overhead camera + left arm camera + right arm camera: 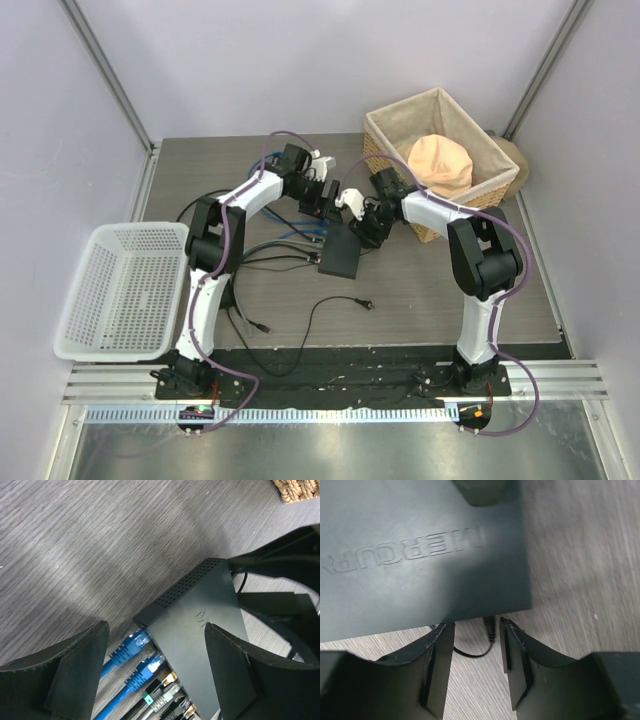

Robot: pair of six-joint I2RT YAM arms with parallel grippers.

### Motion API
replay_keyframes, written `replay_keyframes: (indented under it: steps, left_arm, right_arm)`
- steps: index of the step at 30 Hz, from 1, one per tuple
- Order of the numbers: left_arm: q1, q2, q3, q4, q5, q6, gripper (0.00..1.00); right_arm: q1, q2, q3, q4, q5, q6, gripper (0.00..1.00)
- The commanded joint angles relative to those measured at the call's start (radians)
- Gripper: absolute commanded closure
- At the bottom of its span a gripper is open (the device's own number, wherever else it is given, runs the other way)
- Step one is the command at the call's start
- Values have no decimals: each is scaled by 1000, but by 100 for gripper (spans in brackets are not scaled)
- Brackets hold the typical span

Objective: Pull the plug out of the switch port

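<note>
The switch (340, 256) is a flat dark-grey box lying mid-table. My left gripper (155, 627) stands open over its socket edge (200, 630). One finger (75, 675) is outside the cables and the other (235, 675) is above the lid. Two blue plugs (136, 647) and several black and grey ones sit in the ports. In the right wrist view the lettered lid (420, 555) fills the top. A black plug (490, 628) sticks out of the near edge, between the tips of my open right gripper (476, 624), touching neither pad.
A wicker basket (390, 125) holding a peach cloth stands at the back right. A white plastic basket (125, 290) sits at the left edge. Loose black cables (330, 310) trail over the near part of the table.
</note>
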State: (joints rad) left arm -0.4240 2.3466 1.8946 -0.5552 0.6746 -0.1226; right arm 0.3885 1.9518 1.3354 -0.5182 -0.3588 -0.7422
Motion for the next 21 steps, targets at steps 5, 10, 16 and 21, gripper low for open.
replay_keyframes:
  steps: [5,10,16,21]
  left_arm:
    - [-7,2,-20,-18,-116,9,17]
    - [-7,-75,-6,-14,-393,-14,17]
    - [25,-168,0,1,-386,-64,36]
    - [28,-248,-136,93,-117,-149,100]
  right_arm:
    - [15,-7,10,33,46,-26,54]
    - [13,-22,-31,64,38,-17,53]
    - [7,-30,-39,75,15,-3,53]
    - [-2,-14,-24,75,-5,26,53]
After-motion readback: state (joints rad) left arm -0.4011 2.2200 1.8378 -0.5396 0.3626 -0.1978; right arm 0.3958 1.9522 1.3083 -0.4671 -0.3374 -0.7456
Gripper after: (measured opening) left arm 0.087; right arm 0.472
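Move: Just below the wide-open left fingers, roughly 2 cm down, 1 cm back and 1 cm to the left, is the far blue plug in the switch port; the second blue plug sits some 2 cm behind it. The switch's middle is about 7 cm back and 4 cm right of the left hand, the power plug about 3 cm back and 7 cm right. From the right hand, the far blue plug lies about 9 cm left and 2 cm ahead. Drawing away from the blue plugs, the left hand slides left and forward, roughly 6 cm in all, staying low at first and then rising a couple of centimetres. It swings some 15 degrees counter-clockwise, and the fingers go from wide open to nearly shut with nothing seen between them. The right hand holds its place at the switch's right edge, its half-open fingers still astride the power plug. ##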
